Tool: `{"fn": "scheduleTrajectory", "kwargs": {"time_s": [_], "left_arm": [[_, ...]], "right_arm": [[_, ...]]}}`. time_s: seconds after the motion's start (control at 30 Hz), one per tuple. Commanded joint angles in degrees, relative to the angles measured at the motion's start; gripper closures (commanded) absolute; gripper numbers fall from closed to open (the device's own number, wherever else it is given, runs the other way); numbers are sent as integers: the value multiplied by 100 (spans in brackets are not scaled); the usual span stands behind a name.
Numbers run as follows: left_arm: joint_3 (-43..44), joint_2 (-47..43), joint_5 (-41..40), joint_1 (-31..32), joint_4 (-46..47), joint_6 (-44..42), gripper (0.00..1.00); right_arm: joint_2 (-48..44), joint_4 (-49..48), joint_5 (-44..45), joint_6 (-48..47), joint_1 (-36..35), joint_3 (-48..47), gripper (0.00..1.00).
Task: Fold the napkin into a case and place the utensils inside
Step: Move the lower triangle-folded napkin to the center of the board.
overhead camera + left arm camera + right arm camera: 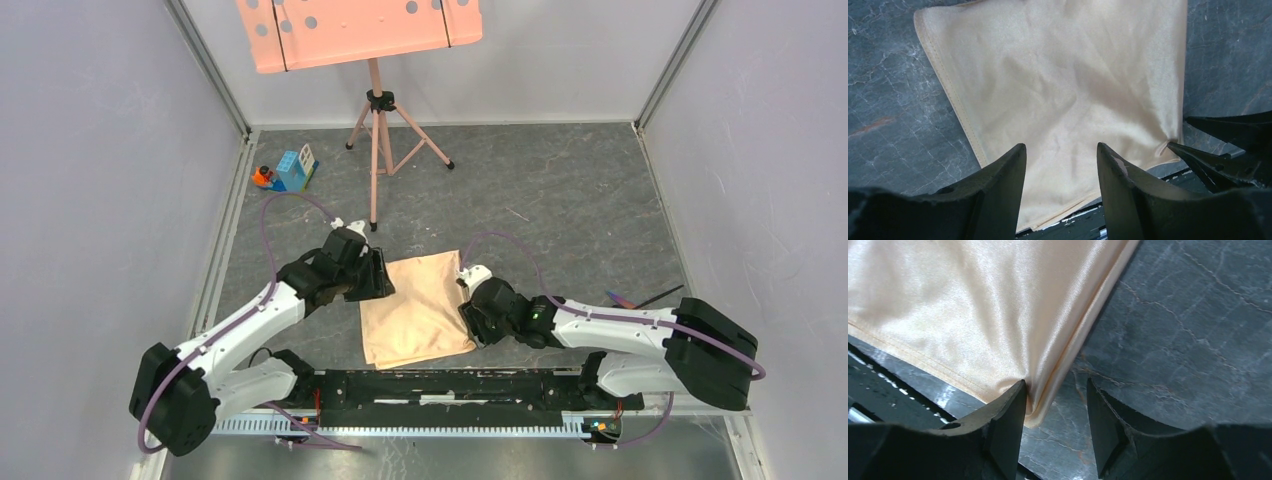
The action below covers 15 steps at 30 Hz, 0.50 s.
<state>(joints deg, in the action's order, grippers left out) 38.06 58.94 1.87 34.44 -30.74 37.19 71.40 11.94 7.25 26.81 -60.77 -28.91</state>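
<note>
The peach-orange satin napkin (pixel 420 310) lies folded flat on the dark stone table, between my two grippers. My left gripper (pixel 378 275) hovers over its left edge; in the left wrist view the gripper (pixel 1060 146) stands open above the cloth (pixel 1063 90) with nothing between its fingers. My right gripper (pixel 470 320) is at the napkin's near right corner. In the right wrist view it (pixel 1055 382) is open, the corner of the napkin (pixel 963 315) lying between the jaws against the left finger (pixel 1015 400). The utensils (pixel 650 296) lie far right, partly hidden behind my right arm.
A salmon-pink perforated music-stand tray (pixel 360 30) on a tripod (pixel 376 150) stands at the back. Small toy blocks (pixel 288 172) sit at the back left. A black rail (pixel 450 385) runs along the near edge, close to the napkin. Grey walls close both sides.
</note>
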Motion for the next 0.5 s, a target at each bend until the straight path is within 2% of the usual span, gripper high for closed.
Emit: {"fn": "scheduleTrajectory", "kwargs": {"time_s": [0.0, 0.27, 0.47], "left_arm": [[-42, 356, 150, -210, 574, -125, 40], [-9, 603, 325, -322, 903, 25, 41], [-103, 553, 570, -336, 1073, 156, 41]], "right_arm": [[41, 677, 523, -237, -13, -99, 46], [153, 935, 1373, -551, 137, -128, 44], [172, 681, 1546, -1117, 1086, -88, 43]]}}
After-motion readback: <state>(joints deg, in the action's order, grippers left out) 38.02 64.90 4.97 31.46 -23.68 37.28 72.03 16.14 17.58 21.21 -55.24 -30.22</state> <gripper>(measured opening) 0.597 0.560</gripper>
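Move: The right hand is down on the napkin by its near right corner, which lies about 3 cm behind the hand point and level with it sideways. The napkin's middle is some 12 cm to the left and 6 cm ahead of the hand, and the board's middle about 23 cm ahead and 5 cm left. From the left hand, hovering over the cloth, the napkin's middle is roughly 7 cm to the right, level fore and aft, and 8 cm below. With its left finger still pressing on the cloth beside the near right corner and the other finger off the edge, the right hand drags that corner right and forward by about 6 cm, first mainly sideways and then swinging forward as well, staying low while the wrist tilts some 15 degrees and the finger gap stays open. The left hand hovers over the napkin's left part with open fingers, easing forward about 2 cm and dipping roughly 1 cm. ##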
